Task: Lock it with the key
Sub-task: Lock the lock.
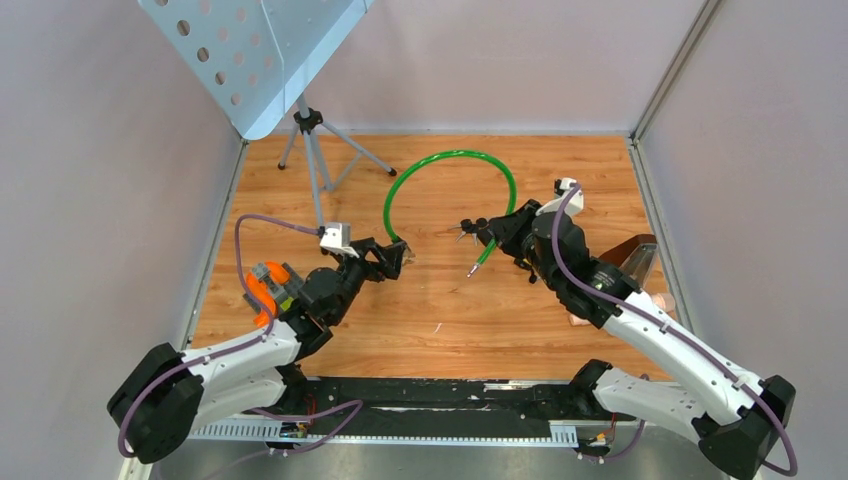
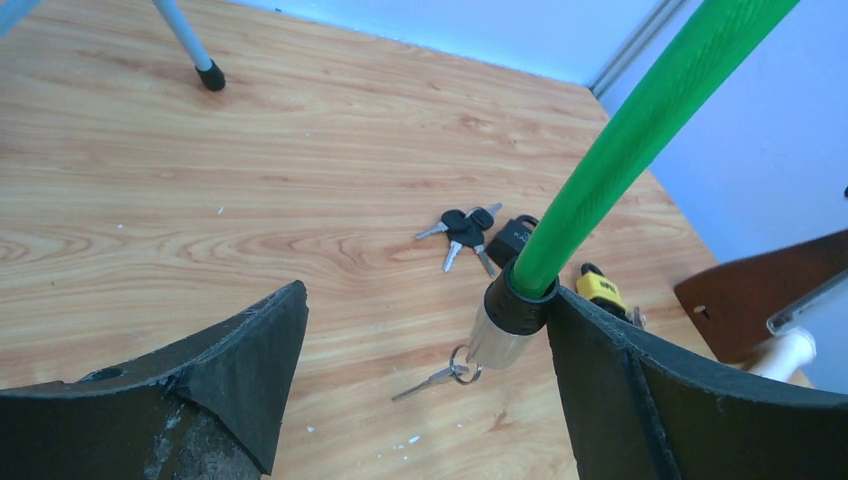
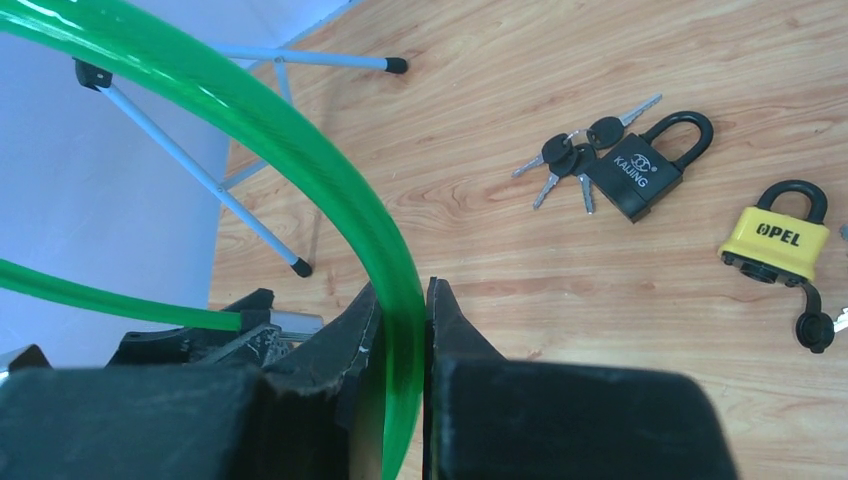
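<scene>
A green cable lock (image 1: 450, 153) arches over the wooden table (image 1: 440, 320). Its lock end, a black collar and silver cylinder (image 2: 503, 330), hangs well above the wood. A small key (image 2: 432, 379) on a ring dangles from the cylinder's lower end. My left gripper (image 2: 425, 310) is open around that end, and the collar touches its right finger (image 2: 640, 400). My right gripper (image 3: 405, 300) is shut on the green cable (image 3: 300, 130) farther along the loop. From above, the left gripper (image 1: 403, 256) and the right gripper (image 1: 470, 231) face each other mid-table.
A black padlock (image 3: 645, 165) with a bunch of keys (image 3: 575, 155) and a yellow padlock (image 3: 775, 240) lie on the wood to the right. A tripod stand (image 1: 312, 150) with a perforated plate (image 1: 250, 50) stands at the back left. A brown object (image 1: 635, 258) sits by the right wall.
</scene>
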You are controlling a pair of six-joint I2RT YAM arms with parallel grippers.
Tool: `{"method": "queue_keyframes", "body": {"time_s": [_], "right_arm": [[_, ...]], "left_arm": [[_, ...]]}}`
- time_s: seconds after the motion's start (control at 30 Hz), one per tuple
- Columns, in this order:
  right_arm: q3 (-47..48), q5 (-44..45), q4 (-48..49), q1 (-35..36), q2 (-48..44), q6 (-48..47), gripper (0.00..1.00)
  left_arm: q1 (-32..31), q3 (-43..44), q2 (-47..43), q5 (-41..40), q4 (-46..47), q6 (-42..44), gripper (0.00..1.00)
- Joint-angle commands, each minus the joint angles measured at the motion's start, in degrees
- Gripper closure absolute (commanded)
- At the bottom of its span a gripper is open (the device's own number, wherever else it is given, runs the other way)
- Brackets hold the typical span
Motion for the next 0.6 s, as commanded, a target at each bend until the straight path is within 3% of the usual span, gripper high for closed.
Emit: {"method": "queue_keyframes", "body": {"time_s": [0.0, 0.17, 0.5, 0.57], "right_arm": [[2.7, -1.1, 3.9, 0.1, 0.1, 4.0, 1.0], [2.5, -2.2, 3.9, 0.1, 1.1, 5.8, 1.0], [2.4, -2.9, 3.7, 0.1, 1.7, 7.5, 1.0], [2.3, -3.1, 3.7, 0.1, 1.9, 7.6, 1.0]], "left_arm": [[0.1, 3.8, 0.5, -4.9, -0.7, -1.6, 0.06], [0.1, 5.5, 2.7, -5.0, -0.7, -1.7, 0.08], [0.1, 6.6, 7.5, -3.2, 1.4, -5.0, 0.53], [0.1, 6.9, 7.9, -2.9, 1.6, -5.2, 0.57]]}}
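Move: Just off the left hand's fingers, the lock head on the end of the green cable hangs about 3 cm right, 1 cm ahead and 1 cm lower, close by the right-hand finger; the loose keys on the table lie some 13 cm ahead, 15 cm right and 15 cm below. From the right hand, the lock head is about 15 cm left, 2 cm back and 6 cm lower, while the cable's free plug sits 3 cm left, 6 cm back and 4 cm lower. Closing around the lock head, the left hand eases forward about 2 cm, rising slightly before sinking some 2 cm and edging right, its wide-open fingers coming in to roughly half open with the lock between them, the right-hand finger against its black collar. The right hand keeps its pinch on the cable near the plug and drifts about 1 cm left and 1 cm down, plug coming nearer the lock head. ##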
